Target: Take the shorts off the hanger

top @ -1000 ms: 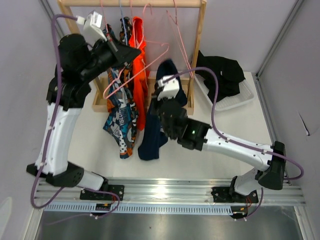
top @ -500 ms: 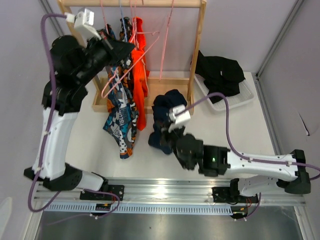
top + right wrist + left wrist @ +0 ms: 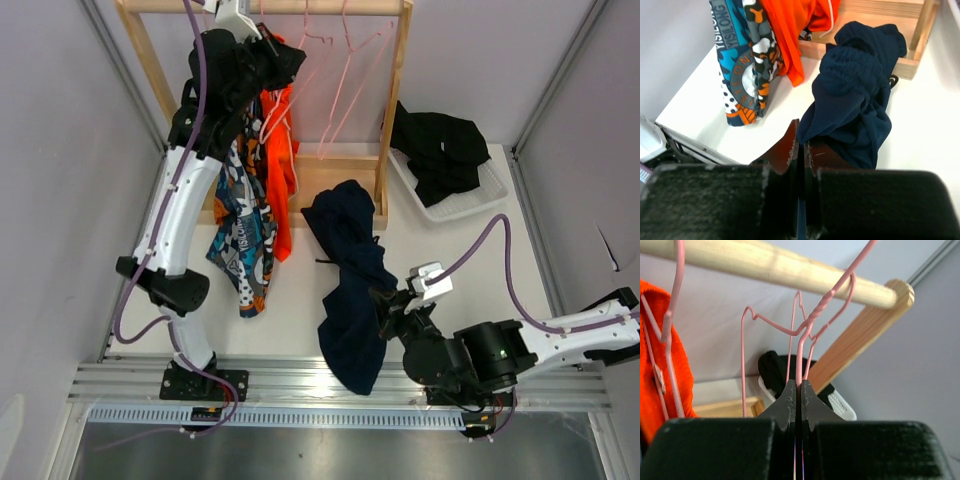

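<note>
The navy shorts (image 3: 350, 265) lie stretched over the table from the rack's base toward the near edge. My right gripper (image 3: 388, 303) is shut on one corner of them; in the right wrist view the navy shorts (image 3: 855, 85) bunch just beyond the right gripper (image 3: 801, 137). My left gripper (image 3: 288, 58) is up at the wooden rail (image 3: 340, 7), shut on the neck of a bare pink wire hanger (image 3: 807, 325); the left gripper (image 3: 796, 386) pinches the wire. Orange shorts (image 3: 280, 170) and teal-orange printed shorts (image 3: 240, 245) hang from the rail.
Black shorts (image 3: 440, 150) lie in a white tray (image 3: 485, 195) at the back right. The rack's wooden post (image 3: 393, 100) and base (image 3: 345, 163) stand behind the navy pair. More pink hangers (image 3: 350, 90) dangle from the rail. Metal rails run along the near edge.
The right gripper pulled the navy shorts down off the hanger and toward the near edge. The left arm shifted sideways with the pink hanger, staying up at the rail.
</note>
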Available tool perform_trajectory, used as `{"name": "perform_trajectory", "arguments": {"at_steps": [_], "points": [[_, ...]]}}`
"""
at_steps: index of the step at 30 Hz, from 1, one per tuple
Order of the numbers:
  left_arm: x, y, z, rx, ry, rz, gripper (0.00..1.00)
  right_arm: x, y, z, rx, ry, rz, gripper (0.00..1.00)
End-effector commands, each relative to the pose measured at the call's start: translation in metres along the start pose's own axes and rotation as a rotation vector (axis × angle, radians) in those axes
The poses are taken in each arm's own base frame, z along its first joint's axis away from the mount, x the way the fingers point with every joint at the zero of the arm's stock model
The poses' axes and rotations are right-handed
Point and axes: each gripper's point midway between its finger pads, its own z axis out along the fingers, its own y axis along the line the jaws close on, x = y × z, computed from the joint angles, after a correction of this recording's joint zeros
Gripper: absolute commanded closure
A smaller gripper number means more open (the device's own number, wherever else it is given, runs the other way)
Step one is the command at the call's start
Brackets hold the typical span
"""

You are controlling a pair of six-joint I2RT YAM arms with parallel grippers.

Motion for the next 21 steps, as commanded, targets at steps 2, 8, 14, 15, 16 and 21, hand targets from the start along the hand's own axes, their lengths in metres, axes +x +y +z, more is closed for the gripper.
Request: {"name": "perform_trajectory", "arguments": {"at_steps": [2,8,14,15,16,21], "points": [[-0.049,-0.016,0.01,0.053,-0.182,-0.013,1.0,-0.004,-0.019,-0.008,0.082,-0.074,0.035,1.0],[-0.022,0.001,0.031,0.03,-0.123,-0.014,1.0,-0.048,-0.035,-0.01,0.167,-0.153,0.046,1.0],[0.012,0.015,0.028,0.003,-0.022,-0.037,1.0,-0.11,-0.052,0.012,0.114,-0.172,-0.044,1.0],[0.011,0.013,0.025,0.009,-0.02,-0.038,1.0,-0.125,-0.066,0.016,0.156,-0.205,-0.038,1.0],[0.022,0.018,0.025,0.002,0.006,-0.04,0.98,-0.136,-0.073,0.018,0.178,-0.216,-0.103,1.0],[0.019,0.006,0.003,0.042,0.029,-0.014,0.4,-0.233,-0.111,0.031,0.344,-0.335,-0.197,1.0]]}}
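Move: The right hand already holds the navy shorts; the white basket they go to lies about 37 cm ahead, 20 cm right and 30 cm down, with black shorts in it. The rack's right foot is some 28 cm ahead, 5 cm right, 30 cm down. From the left hand, shut on an empty pink hanger, the rod is about 6 cm ahead and 14 cm up; the orange shorts hang roughly 8 cm ahead, 8 cm left, 12 cm below. Still gripping the navy shorts, the right hand first dips about 1 cm, then sweeps up, forward and right towards the basket, each by 10 cm or so, its wrist turning some 20 degrees clockwise. The left hand carries the pink hanger forward about 4 cm under the rod, then sinks about 7 cm and opens halfway, letting go of it. ##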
